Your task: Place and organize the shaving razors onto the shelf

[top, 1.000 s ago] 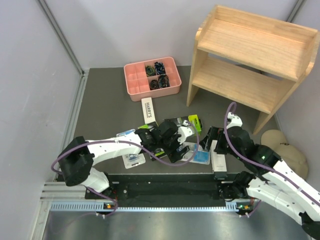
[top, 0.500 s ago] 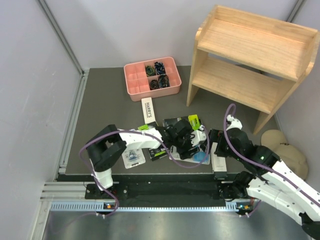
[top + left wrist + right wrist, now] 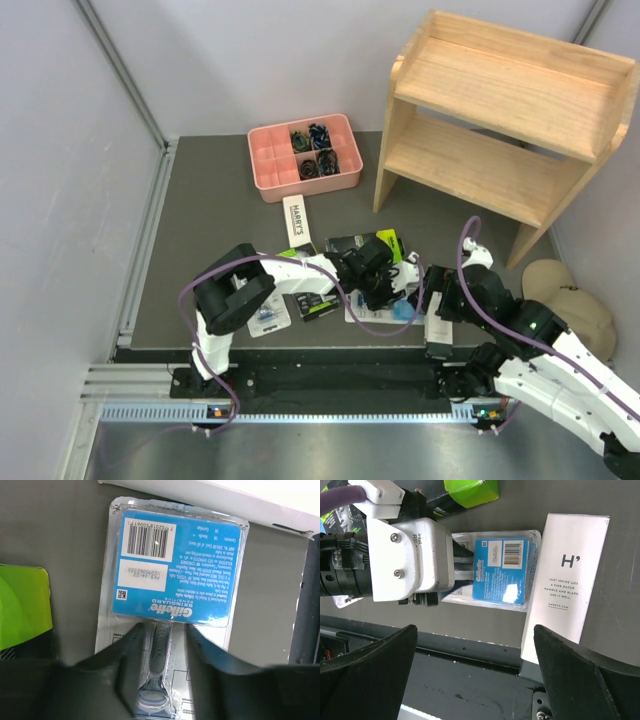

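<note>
A clear blister pack with a blue card (image 3: 172, 570) lies face down on the dark table, next to a slim white box (image 3: 567, 580). My left gripper (image 3: 165, 630) hangs low over that pack (image 3: 402, 308). Its fingers straddle the razor handle's bubble, with a thin gap still showing on the right side. Above the table's near edge, my right gripper (image 3: 475, 640) is wide open and holds nothing. A black box with a lime-green end (image 3: 368, 244), another white box (image 3: 297, 220) and a second blister pack (image 3: 268, 318) lie further left. The wooden shelf (image 3: 500, 130) stands bare at the back right.
A pink divided tray (image 3: 305, 155) of small dark items sits at the back centre. The left arm lies across another black box (image 3: 315, 305). A beige object (image 3: 570, 295) rests off the table's right edge. The slim white box (image 3: 437, 325) overhangs the near edge.
The left arm has reached further right over the blister pack, and its fingers have narrowed around the razor's bubble. The right arm has shifted slightly, still wide open.
</note>
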Available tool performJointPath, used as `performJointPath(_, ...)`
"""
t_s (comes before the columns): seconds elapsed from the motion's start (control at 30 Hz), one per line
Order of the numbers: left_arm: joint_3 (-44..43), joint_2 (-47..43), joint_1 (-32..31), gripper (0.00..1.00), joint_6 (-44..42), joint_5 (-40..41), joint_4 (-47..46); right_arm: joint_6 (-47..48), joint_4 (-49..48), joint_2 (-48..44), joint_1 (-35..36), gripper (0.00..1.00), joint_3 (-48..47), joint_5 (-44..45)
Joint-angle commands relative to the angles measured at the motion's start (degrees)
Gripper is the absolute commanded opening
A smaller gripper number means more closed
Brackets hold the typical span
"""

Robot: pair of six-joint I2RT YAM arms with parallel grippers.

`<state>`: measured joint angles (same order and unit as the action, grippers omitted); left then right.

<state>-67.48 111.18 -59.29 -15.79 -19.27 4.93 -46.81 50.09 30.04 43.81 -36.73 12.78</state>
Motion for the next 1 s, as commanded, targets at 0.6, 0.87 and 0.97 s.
performJointPath(0.6,-4.3,-3.7,0.2,0.00,10.8,11.1,8.2,-0.7,3.1,-1.7,0.2,0.99,-8.6,-0.1)
performJointPath(0.87,-4.8,-8.9,1.9,0.00,13.8,16.2,9.7,-2.1,4.2,-5.2,0.2,0.99,-15.1,0.2)
performJointPath(0.97,-4.6,-12.2,1.9,0.00,15.6,16.5,10.3,-3.1,4.0,-6.7,0.2,0.98,-15.5,0.0)
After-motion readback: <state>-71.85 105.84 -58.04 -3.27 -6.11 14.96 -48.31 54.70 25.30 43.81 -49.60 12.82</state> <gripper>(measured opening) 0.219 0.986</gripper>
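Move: The razor pack lies flat right under the left fingers, its middle about 2 cm to the right of the left hand and 1 cm lower. The green-and-black box is some 11 cm ahead of that hand and 2 cm left, and the white H' box about 17 cm to its right and 3 cm back. From the raised right hand, the pack's middle is roughly 4 cm ahead, 7 cm left and 13 cm down. The left fingers, already straddling the razor pack at the clear handle half just beside the blue card, close and pinch it there, pause briefly, then carry it up about 4 cm, forward about 3 cm and a little left towards the green-and-black box, turning it some 20 degrees counter-clockwise. The wide-open, empty right hand waits above, then in the later half climbs straight up about 9 cm away from the table, its fingers tipping up roughly 10 degrees. ##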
